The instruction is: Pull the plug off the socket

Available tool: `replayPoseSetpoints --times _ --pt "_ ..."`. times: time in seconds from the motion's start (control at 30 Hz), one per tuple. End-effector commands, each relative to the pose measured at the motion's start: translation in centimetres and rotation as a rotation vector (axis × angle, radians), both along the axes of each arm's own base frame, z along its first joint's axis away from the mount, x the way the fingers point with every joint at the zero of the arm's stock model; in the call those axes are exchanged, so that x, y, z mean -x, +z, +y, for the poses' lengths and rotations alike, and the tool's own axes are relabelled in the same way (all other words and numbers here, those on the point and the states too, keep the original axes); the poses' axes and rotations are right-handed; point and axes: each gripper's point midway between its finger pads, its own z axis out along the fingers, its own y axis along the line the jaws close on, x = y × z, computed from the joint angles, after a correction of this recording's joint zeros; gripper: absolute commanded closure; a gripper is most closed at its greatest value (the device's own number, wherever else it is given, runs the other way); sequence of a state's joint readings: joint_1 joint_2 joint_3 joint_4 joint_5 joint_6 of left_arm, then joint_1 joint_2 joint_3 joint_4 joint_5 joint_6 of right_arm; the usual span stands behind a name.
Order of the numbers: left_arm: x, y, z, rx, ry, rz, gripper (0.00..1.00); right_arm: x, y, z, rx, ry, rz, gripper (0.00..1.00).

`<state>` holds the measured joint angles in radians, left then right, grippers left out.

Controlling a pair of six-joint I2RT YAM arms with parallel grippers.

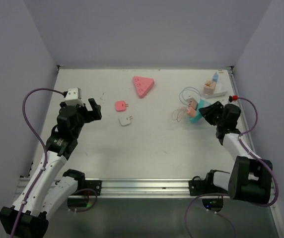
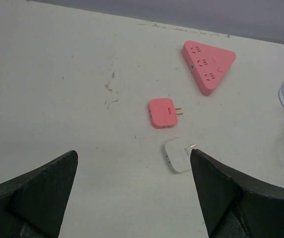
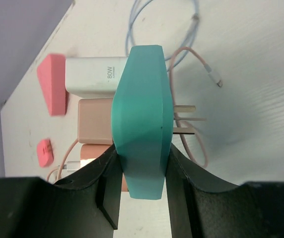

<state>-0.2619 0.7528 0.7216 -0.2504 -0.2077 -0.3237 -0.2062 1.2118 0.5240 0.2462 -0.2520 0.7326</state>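
Observation:
My right gripper [image 3: 142, 154] is shut on a teal socket adapter [image 3: 142, 119], held at its narrow end, with its metal prongs [image 3: 184, 119] pointing right. On its left face sit a white 80W charger [image 3: 95, 74], a tan plug [image 3: 95, 121] and a brownish plug with a USB cable [image 3: 85, 153]. In the top view the teal socket [image 1: 195, 117] is at the right gripper [image 1: 204, 113], right of centre. My left gripper [image 2: 133, 153] is open and empty above the table, with a white plug [image 2: 177, 154] beside its right finger.
A pink triangular socket [image 1: 143, 85] lies at the back centre. A loose pink plug [image 1: 121, 105] and the white plug [image 1: 125, 121] lie in the middle. Blue and pink cables [image 3: 201, 64] curl behind the teal socket. A white block with small items [image 1: 214, 88] stands at the back right.

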Motion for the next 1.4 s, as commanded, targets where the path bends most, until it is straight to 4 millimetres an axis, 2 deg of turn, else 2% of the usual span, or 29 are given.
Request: replayPoseSetpoints --times 0.0,0.03,0.1,0.13,0.17,0.27,0.3,0.33,0.37,0.4,0.47,0.5,0.53,0.57,0.63,0.8,0.87,0.93,1.0,1.07,1.17,1.23,1.27,1.37 --pt "-0.4 0.5 -2.7 0.102 -0.108 0.016 0.01 -1.6 6.3 3.5 0.11 0.126 -0.159 1.0" --pt "-0.3 0.4 -3.3 0.122 -0.129 0.028 0.01 -1.6 6.5 4.3 0.117 0.15 -0.164 1.0" --pt "-0.3 -0.2 -4.1 0.162 -0.155 0.063 0.01 -1.4 7.3 7.5 0.132 0.239 -0.187 1.0" --pt "0.1 -0.4 -5.5 0.22 -0.212 0.091 0.01 -1.3 7.5 8.4 0.137 0.263 -0.192 1.0" --pt "0.2 -0.7 -6.2 0.249 -0.231 0.113 0.01 -1.0 7.6 10.1 0.14 0.307 -0.199 1.0" --pt "0.6 -1.7 -8.5 0.355 -0.297 0.187 0.01 -0.5 7.7 12.4 0.157 0.349 -0.214 1.0" --pt "0.6 -1.8 -9.6 0.392 -0.318 0.204 0.01 0.0 7.8 14.2 0.168 0.394 -0.225 1.0" --pt "0.7 -1.7 -10.2 0.407 -0.332 0.21 0.01 0.0 7.7 14.6 0.187 0.392 -0.227 1.0" --pt "0.8 -1.7 -10.9 0.419 -0.342 0.216 0.01 0.6 7.9 16.5 0.208 0.441 -0.242 1.0" --pt "1.1 -1.6 -12.4 0.439 -0.374 0.222 0.01 0.8 7.8 17.1 0.227 0.454 -0.237 1.0" --pt "1.2 -1.6 -13.9 0.445 -0.391 0.23 0.02 1.0 7.5 18.2 0.271 0.468 -0.231 1.0" --pt "1.6 -1.7 -15.4 0.449 -0.427 0.245 0.02 1.7 7.7 19.8 0.292 0.522 -0.245 1.0" --pt "1.8 -2.0 -16.0 0.468 -0.435 0.263 0.02 1.8 7.7 20.1 0.317 0.52 -0.245 1.0" --pt "1.9 -2.0 -16.5 0.478 -0.445 0.269 0.02 1.4 8.0 19.5 0.365 0.47 -0.244 1.0" --pt "2.1 -2.5 -17.4 0.496 -0.455 0.286 0.02 1.9 7.7 19.3 0.441 0.455 -0.227 1.0" --pt "2.5 -2.6 -17.8 0.503 -0.449 0.284 0.03 2.1 8.3 14.4 0.592 0.266 -0.187 1.0" --pt "2.5 -2.7 -17.8 0.501 -0.441 0.281 0.03 2.0 8.7 13.7 0.628 0.245 -0.188 1.0" --pt "2.3 -2.6 -17.9 0.506 -0.443 0.279 0.03 2.0 9.2 14.1 0.626 0.266 -0.202 1.0" --pt "2.2 -2.7 -18.2 0.51 -0.446 0.285 0.03 2.0 9.9 15.8 0.604 0.323 -0.232 1.0" --pt "2.1 -2.5 -18.7 0.515 -0.458 0.285 0.03 2.7 10.8 19.3 0.551 0.443 -0.285 1.0" --pt "2.2 -2.1 -19.3 0.516 -0.473 0.286 0.03 3.6 11.5 23.0 0.547 0.566 -0.338 1.0" --pt "2.1 -1.9 -19.5 0.518 -0.47 0.285 0.03 3.6 11.3 23.1 0.548 0.561 -0.331 1.0" --pt "2.2 -1.8 -19.7 0.519 -0.474 0.28 0.03 3.2 10.7 21.7 0.566 0.483 -0.302 1.0" --pt "2.5 -2.1 -20.0 0.527 -0.472 0.286 0.04 3.4 9.9 20.4 0.555 0.418 -0.278 1.0"
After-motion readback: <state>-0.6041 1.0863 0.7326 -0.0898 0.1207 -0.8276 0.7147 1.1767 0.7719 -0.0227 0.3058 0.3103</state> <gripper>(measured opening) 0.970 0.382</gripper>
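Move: The right hand already holds the teal socket, its three plugs about 7 cm left and 3 cm ahead of that hand at its height. The left gripper, where they are being taken, is some 57 cm left, 6 cm back and 12 cm higher. From the left hand, those plugs lie roughly 50 cm right, 9 cm ahead, 12 cm below; the loose white plug 15 cm right, 8 cm ahead, and the pink plug 13 cm right, 17 cm ahead, both some 23 cm below. Keeping its pinch on the teal socket, the right hand swings left towards the left gripper, slips back about 6 cm and goes left again, ending some 22 cm over and about 5 cm higher and nearer the base, turned 35 degrees counter-clockwise with its left side rolled down. The left hand, fingers wide open, sweeps some 19 cm right towards the plugs and sinks 5 cm, turning clockwise, tipping down and rolling its left side down, without touching them. ##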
